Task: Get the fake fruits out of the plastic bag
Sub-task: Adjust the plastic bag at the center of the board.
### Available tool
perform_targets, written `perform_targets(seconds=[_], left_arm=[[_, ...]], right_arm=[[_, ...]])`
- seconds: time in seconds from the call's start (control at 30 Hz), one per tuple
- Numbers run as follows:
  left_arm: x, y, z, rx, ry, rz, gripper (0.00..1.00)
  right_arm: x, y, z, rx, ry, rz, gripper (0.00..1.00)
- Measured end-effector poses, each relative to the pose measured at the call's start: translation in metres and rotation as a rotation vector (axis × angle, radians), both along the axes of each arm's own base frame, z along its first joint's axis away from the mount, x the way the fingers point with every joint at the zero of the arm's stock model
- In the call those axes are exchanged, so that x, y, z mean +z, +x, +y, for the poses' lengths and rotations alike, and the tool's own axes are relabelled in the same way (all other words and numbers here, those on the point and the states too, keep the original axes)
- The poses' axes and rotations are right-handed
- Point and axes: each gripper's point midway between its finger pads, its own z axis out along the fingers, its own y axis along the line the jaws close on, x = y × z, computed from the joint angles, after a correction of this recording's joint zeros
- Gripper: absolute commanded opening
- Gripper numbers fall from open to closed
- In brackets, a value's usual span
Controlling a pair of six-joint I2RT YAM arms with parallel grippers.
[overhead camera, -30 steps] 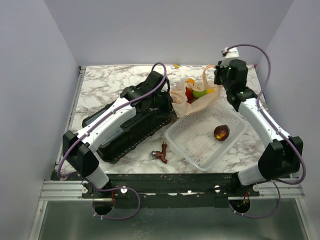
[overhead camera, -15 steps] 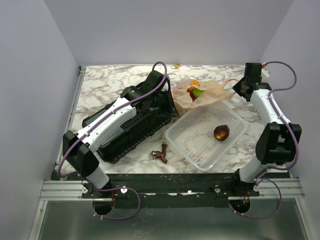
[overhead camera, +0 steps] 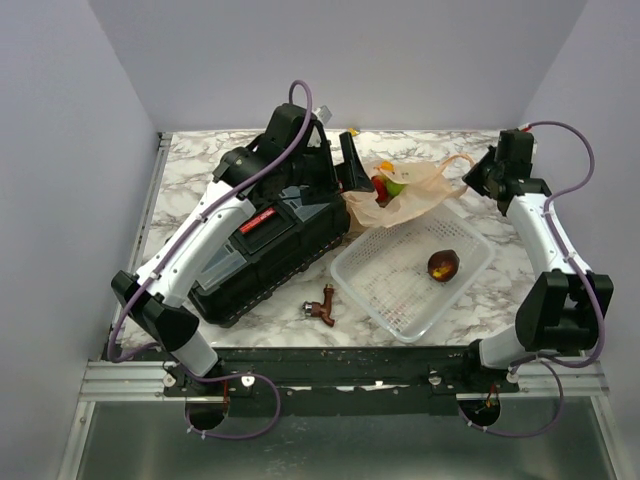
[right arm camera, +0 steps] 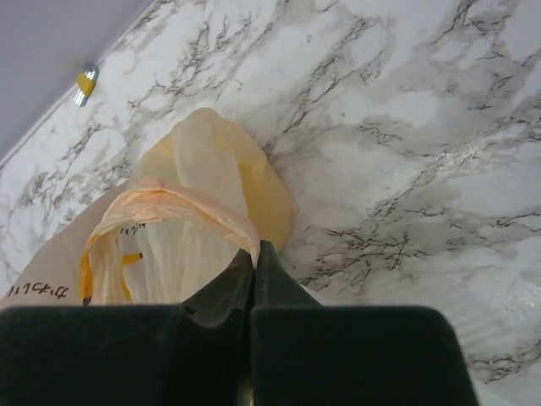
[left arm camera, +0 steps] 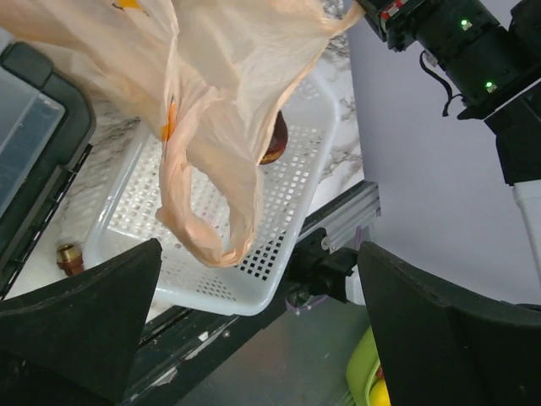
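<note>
The plastic bag (overhead camera: 405, 197) lies crumpled at the back of the table, its near edge draped over the basket rim. Fake fruits (overhead camera: 386, 185), red, green and orange, show through the bag's mouth. My left gripper (overhead camera: 345, 168) hovers open just left of that mouth. In the left wrist view the bag (left arm camera: 215, 101) hangs ahead of the left gripper (left arm camera: 262, 338), and nothing sits between its fingers (left arm camera: 80, 326). My right gripper (overhead camera: 482, 176) is shut on the bag's handle (overhead camera: 462, 163). In the right wrist view the right gripper (right arm camera: 254, 252) pinches the handle loop (right arm camera: 169, 203).
A white mesh basket (overhead camera: 385, 290) holds a maroon-brown fruit (overhead camera: 443, 264). A black toolbox (overhead camera: 255, 245) lies at the left under my left arm. A brass fitting (overhead camera: 323, 305) sits near the front edge. A small yellow object (overhead camera: 352, 131) lies by the back wall.
My left gripper has opened, let go of the bag and risen back from its mouth. My right gripper, still pinching the handle, swung out to the right, stretching the bag.
</note>
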Motion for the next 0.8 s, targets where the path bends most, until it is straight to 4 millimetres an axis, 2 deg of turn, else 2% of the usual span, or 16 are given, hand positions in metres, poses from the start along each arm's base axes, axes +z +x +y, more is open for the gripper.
perform_targets(seconds=[0.07,0.17,0.3,0.4,0.47,0.53,0.6,0.63,0.67,0.8], left_arm=[[0.008,-0.002,-0.002,-0.006,-0.029,-0.007,0.99],[0.009,-0.006,-0.004,-0.011,-0.06,0.0,0.99],[0.007,-0.002,-0.005,0.012,-0.066,0.026,0.89],[0.016,0.014,-0.014,0.023,-0.065,0.02,0.74],[0.016,0.028,-0.021,0.032,-0.059,0.012,0.57],[0.008,0.035,-0.026,0.033,-0.042,0.022,0.37],[-0.007,0.036,-0.026,0.035,-0.012,0.053,0.23],[-0.014,0.036,-0.026,0.038,0.003,0.07,0.1],[-0.018,0.036,-0.025,0.038,0.012,0.078,0.0],[-0.034,0.032,-0.016,0.04,0.074,0.108,0.0]], right_arm=[[0.007,-0.003,0.003,0.02,0.002,-0.019,0.01],[0.013,-0.002,0.006,0.04,0.002,-0.037,0.01],[0.012,-0.003,0.005,0.041,-0.005,-0.034,0.01],[0.011,-0.004,0.003,0.036,-0.012,-0.027,0.01],[0.01,-0.005,0.0,0.022,-0.022,-0.017,0.01],[0.009,-0.007,-0.005,-0.001,-0.037,-0.008,0.01],[0.009,-0.007,-0.011,-0.033,-0.06,-0.002,0.01],[0.008,-0.008,-0.015,-0.048,-0.072,0.003,0.01],[0.007,-0.01,-0.018,-0.061,-0.083,0.01,0.01],[0.004,-0.014,-0.026,-0.095,-0.112,0.032,0.01]])
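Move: The plastic bag's left handle hangs just off the open left fingers, about 4 cm ahead, 3 cm right and 4 cm below. The fruits inside the bag lie some 22 cm ahead of the left hand, 11 cm right and 27 cm down; the toolbox is 9 cm ahead, 21 cm left and 25 cm below. The right hand keeps the bag's other handle pinched; from it, the left handle is about 11 cm back, 26 cm left and 10 cm higher. Forward, about 4 cm and a little to the right after a brief hover, the left hand reaches onto the bag's loose left handle, then sinks some 5 cm as its wide-open fingers close right up and pinch the film. Meanwhile the shut right hand keeps its handle, lifts it slightly, then draws it about 3 cm to the right, away from the bag's mouth. ##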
